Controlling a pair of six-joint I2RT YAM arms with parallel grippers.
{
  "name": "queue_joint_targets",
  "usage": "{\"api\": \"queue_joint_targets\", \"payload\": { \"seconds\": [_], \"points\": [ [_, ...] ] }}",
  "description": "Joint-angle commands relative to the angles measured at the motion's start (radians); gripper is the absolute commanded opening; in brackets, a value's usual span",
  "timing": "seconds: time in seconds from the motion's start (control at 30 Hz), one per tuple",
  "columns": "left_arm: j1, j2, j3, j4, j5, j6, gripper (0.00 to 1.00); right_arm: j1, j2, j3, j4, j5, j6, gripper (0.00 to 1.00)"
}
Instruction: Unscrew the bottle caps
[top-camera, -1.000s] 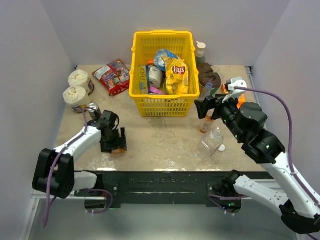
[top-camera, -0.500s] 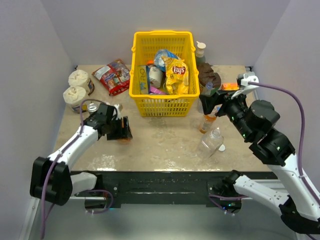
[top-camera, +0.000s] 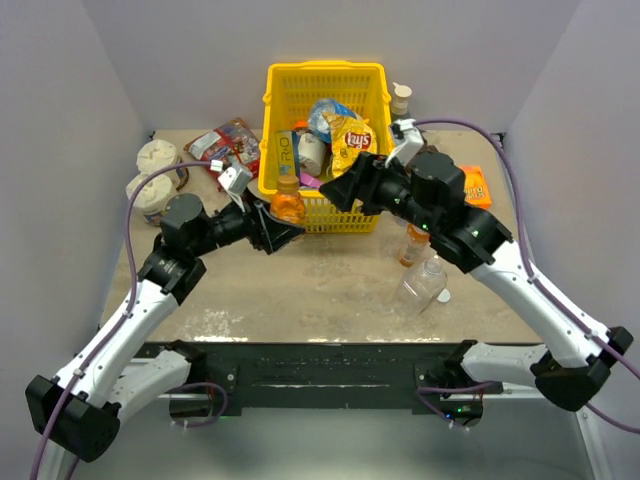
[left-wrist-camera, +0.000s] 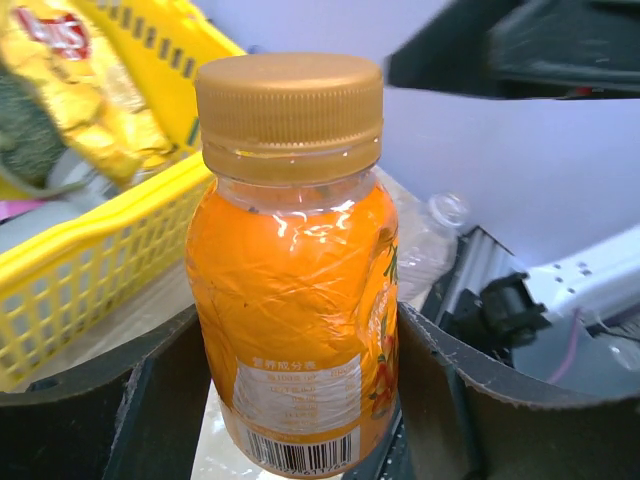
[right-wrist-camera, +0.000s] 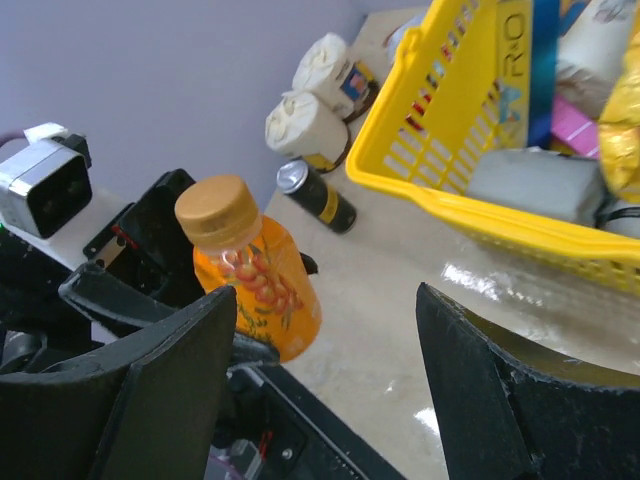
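My left gripper (left-wrist-camera: 300, 405) is shut on the lower body of a small orange juice bottle (left-wrist-camera: 295, 300), which it holds upright in the air. The bottle's orange-gold cap (left-wrist-camera: 290, 115) is on. From above, the bottle (top-camera: 288, 208) hangs just in front of the yellow basket. My right gripper (top-camera: 340, 192) stands open a little to the bottle's right, apart from it. In the right wrist view the bottle (right-wrist-camera: 268, 290) and its cap (right-wrist-camera: 213, 210) sit left of the gap in the right gripper (right-wrist-camera: 325, 300). A tall bottle with an orange label (top-camera: 412, 244) stands beside a clear bottle (top-camera: 422, 283) standing up.
The yellow basket (top-camera: 372, 212) holds snack bags and stands at the back middle. Two white crinkle-topped tubs (top-camera: 152, 192) and a red snack packet (top-camera: 226, 152) are at the back left. A dark can (right-wrist-camera: 320, 196) stands near the tubs. A small white cap (top-camera: 443, 296) lies by the clear bottle.
My left arm has lifted the juice bottle off the front-left of the table and carried it up in front of the basket. My right arm has swung left towards it, its jaws narrowing.
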Motion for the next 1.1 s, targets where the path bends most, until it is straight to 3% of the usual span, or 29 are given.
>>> {"api": "queue_joint_targets", "payload": {
  "seconds": [0.0, 0.33, 0.67, 0.77, 1.07],
  "points": [
    [-0.011, 0.016, -0.048, 0.176, 0.188, -0.108, 0.51, 0.055, 0.055, 0.133, 0.033, -0.046, 0.028, 0.77],
    [-0.014, 0.001, -0.081, 0.200, 0.234, -0.124, 0.51, 0.134, 0.208, 0.260, -0.037, -0.006, -0.026, 0.74],
    [-0.016, -0.018, -0.099, 0.206, 0.223, -0.147, 0.50, 0.184, 0.261, 0.322, -0.122, 0.053, -0.084, 0.68],
    [-0.016, -0.021, -0.098, 0.198, 0.223, -0.145, 0.50, 0.190, 0.261, 0.316, -0.111, 0.059, -0.087, 0.51],
    [-0.016, -0.030, -0.090, 0.196, 0.248, -0.141, 0.48, 0.191, 0.251, 0.277, -0.067, 0.020, -0.112, 0.20]
  ]
}}
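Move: The orange bottle's gold cap, upright in the left hand, stands some 10 cm to the right hand's left, about 2 cm ahead and level with it; it sits about 7 cm straight above the left hand. From the right hand, the yellow basket's middle is roughly 25 cm ahead, 2 cm left and 30 cm below. The large clear bottle stands about 21 cm right, 7 cm back and 32 cm down. The gold cap is what the right hand goes for: open fingers travel about 8 cm left to it, rising slightly and then sinking some 3 cm, and then close to pinch it from both sides. Keeping its grip on the bottle's body, the left hand draws back about 4 cm and a little right, turning some 10 degrees clockwise, then holds still. ##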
